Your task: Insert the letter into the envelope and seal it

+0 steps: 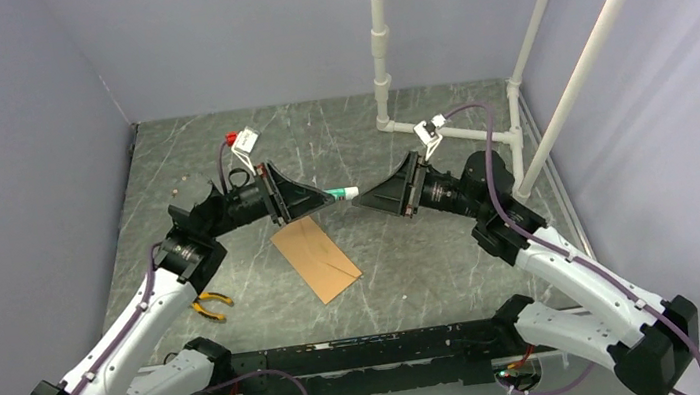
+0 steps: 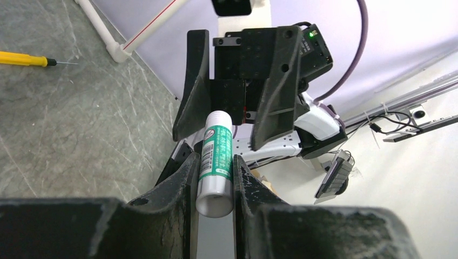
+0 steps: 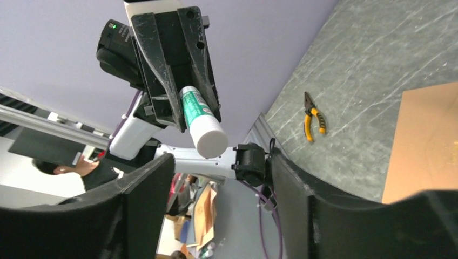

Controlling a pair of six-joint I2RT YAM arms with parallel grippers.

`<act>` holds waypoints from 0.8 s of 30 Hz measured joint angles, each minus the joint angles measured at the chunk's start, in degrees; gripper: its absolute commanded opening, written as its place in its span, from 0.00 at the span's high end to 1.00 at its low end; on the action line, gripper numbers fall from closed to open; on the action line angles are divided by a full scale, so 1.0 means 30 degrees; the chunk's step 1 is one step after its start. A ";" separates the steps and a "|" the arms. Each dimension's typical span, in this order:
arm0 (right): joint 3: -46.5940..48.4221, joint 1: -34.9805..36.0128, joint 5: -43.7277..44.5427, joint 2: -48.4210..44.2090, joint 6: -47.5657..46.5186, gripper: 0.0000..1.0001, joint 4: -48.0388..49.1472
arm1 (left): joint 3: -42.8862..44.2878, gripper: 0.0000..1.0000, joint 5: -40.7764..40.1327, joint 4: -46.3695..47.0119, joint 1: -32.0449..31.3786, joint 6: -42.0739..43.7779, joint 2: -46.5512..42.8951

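The brown envelope (image 1: 316,258) lies flat on the table below both grippers; its edge also shows in the right wrist view (image 3: 426,145). No separate letter is in view. My left gripper (image 1: 326,198) (image 2: 215,162) is raised above the table and shut on a green-and-white glue stick (image 1: 341,195) (image 2: 217,156) that points toward the right arm. My right gripper (image 1: 358,197) (image 3: 221,162) faces it with its jaws wide apart around the stick's white end (image 3: 209,141), touching nothing.
Yellow-handled pliers (image 1: 210,303) (image 3: 313,116) lie near the left arm. A yellow screwdriver (image 2: 27,59) rests on the table. A white pipe frame (image 1: 381,73) stands at the back right, and grey walls close in the table.
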 measured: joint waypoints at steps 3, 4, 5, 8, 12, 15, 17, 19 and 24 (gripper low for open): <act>-0.0226 -0.0138 -0.0277 0.0270 0.0321 0.47 0.0641 | -0.0036 0.98 0.0211 0.0481 0.0015 -0.0379 0.0189; -0.0408 -0.0197 -0.0350 0.0335 0.0546 0.48 0.1144 | -0.0080 0.98 0.0284 0.0641 0.0015 -0.0503 0.0255; -0.0590 -0.0262 -0.0393 0.0379 0.0743 0.49 0.1596 | -0.0109 0.97 0.0393 0.0736 0.0022 -0.0561 0.0306; -0.1013 -0.0437 -0.0481 0.0539 0.1246 0.50 0.2798 | -0.0197 0.97 0.0670 0.1020 0.0036 -0.0925 0.0415; -0.1042 -0.0503 -0.0823 0.1020 0.1778 0.64 0.4160 | -0.0313 0.98 0.1027 0.1348 0.0058 -0.1202 0.0415; -0.1056 -0.0495 -0.1180 0.1297 0.2171 0.75 0.5180 | -0.0444 0.98 0.1137 0.1632 0.0080 -0.1399 0.0488; -0.1086 -0.0503 -0.1370 0.1421 0.2339 0.84 0.5574 | -0.0488 0.98 0.1231 0.1829 0.0087 -0.1530 0.0546; -0.1180 -0.0539 -0.1668 0.1552 0.2586 0.93 0.6054 | -0.0488 0.98 0.1348 0.2011 0.0102 -0.1596 0.0568; -0.1275 -0.0634 -0.2193 0.1887 0.3075 1.00 0.7184 | -0.0488 0.97 0.1545 0.2594 0.0153 -0.1821 0.0721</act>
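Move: The glue stick's white cap sticks out of the left hand's closed fingers, which already hold the stick by its other end. From the open right hand the cap is about 1 cm ahead, 2 cm left and 1 cm higher; from the left hand, 1 cm ahead and 4 cm right, level in height. The envelope lies 7 cm ahead and 11 cm left of the right hand, the screwdriver some 21 cm ahead and 18 cm right, both roughly 34 cm below. The cap of the glue stick is pinched by the right fingers: the right hand eases forward not quite 1 cm, then rises about 1.5 cm while edging 1 cm left and slightly back, its fingers tilting up some 10 degrees and swinging a little counter-clockwise as they close. The left hand keeps its grip on the other end, almost in place. ##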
